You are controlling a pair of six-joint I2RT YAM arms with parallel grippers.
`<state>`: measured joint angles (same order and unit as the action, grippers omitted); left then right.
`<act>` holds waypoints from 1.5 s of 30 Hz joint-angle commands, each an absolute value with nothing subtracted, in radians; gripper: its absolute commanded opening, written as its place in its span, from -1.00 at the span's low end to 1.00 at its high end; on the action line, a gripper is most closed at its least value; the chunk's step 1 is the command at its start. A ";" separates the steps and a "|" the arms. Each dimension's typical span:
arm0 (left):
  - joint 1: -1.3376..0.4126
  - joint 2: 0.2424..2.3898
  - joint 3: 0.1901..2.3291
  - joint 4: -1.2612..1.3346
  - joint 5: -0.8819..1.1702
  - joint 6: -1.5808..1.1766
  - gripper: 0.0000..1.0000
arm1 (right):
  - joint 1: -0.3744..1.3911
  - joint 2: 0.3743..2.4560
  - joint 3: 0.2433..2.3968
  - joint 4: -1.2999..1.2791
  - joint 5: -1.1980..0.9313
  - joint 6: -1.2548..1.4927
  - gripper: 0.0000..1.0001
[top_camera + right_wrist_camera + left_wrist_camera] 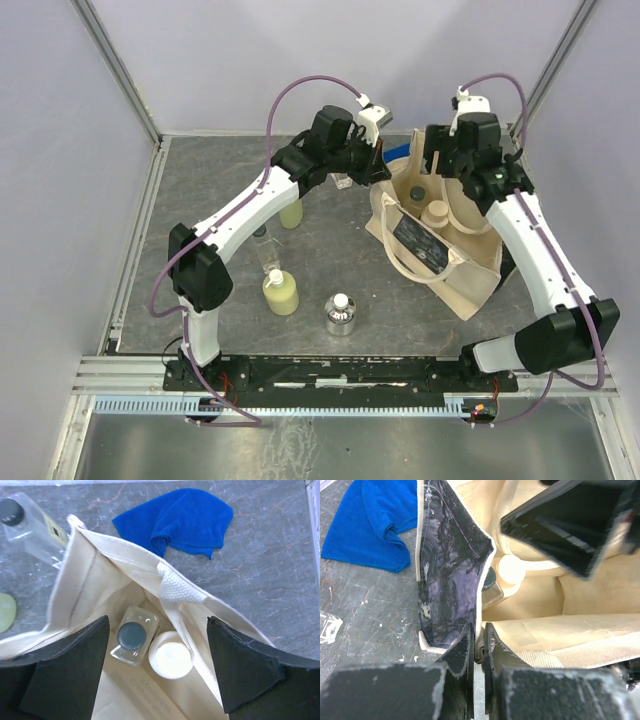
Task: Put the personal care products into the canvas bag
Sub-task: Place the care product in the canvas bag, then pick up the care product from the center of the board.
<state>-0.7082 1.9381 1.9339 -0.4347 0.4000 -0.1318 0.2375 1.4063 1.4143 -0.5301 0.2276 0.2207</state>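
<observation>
The canvas bag (pixel 470 280) stands open at the right of the table, its dark panel (pixel 450 570) facing left. My left gripper (pixel 479 650) is shut on the bag's rim (pixel 383 182) and holds the mouth apart. Over the mouth hangs my right gripper (pixel 157 665), open, with nothing between its fingers. Below it, inside the bag (pixel 105 575), sit a clear black-capped bottle (pixel 134 635) and a beige jar (pixel 171 656). Outside stand two yellow-green bottles (pixel 280 293) (pixel 291 212), a clear bottle (pixel 266 247), a squat silvery bottle (pixel 341 315) and another clear bottle (pixel 30 522).
A blue cloth (pixel 180 517) lies crumpled on the table just behind the bag, close to both grippers. The table is bounded by a metal rail (pixel 140 230) at the front and pale walls at the back and sides.
</observation>
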 commanded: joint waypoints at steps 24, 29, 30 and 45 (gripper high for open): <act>-0.676 1.995 1.987 -0.360 0.428 -0.171 -0.95 | 0.619 1.218 1.631 -0.932 0.181 0.118 0.72; -0.672 2.006 1.980 -0.360 0.433 -0.168 -0.95 | 0.778 1.163 1.514 -0.883 0.237 0.159 0.71; -0.671 2.007 1.981 -0.357 0.431 -0.165 -0.95 | 0.803 1.158 1.492 -0.876 0.239 0.168 0.71; -0.666 2.018 1.986 -0.347 0.447 -0.165 -0.95 | 1.083 1.247 1.305 -0.756 0.165 0.278 0.66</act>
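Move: Back from the right hand and out to its left stands the silver bottle, about 27 cm back, 25 cm left and 23 cm below. The yellow pump bottle is some 15 cm left of it and 6 cm farther out. Under the right hand, in the bag, the white bottle sits about 4 cm back, 3 cm left, 19 cm down. From the left hand the silver bottle lies roughly 24 cm back, 10 cm left and 23 cm below. Rising about 12 cm out of the bag with empty fingers kept wide open, the right hand then sweeps back and left in an arc over the bag's near side towards the silver bottle. It sinks some 16 cm on the way and swings nearly 50 degrees counter-clockwise. The left hand keeps its pinch on the bag's rim and eases it about 2 cm forward. ##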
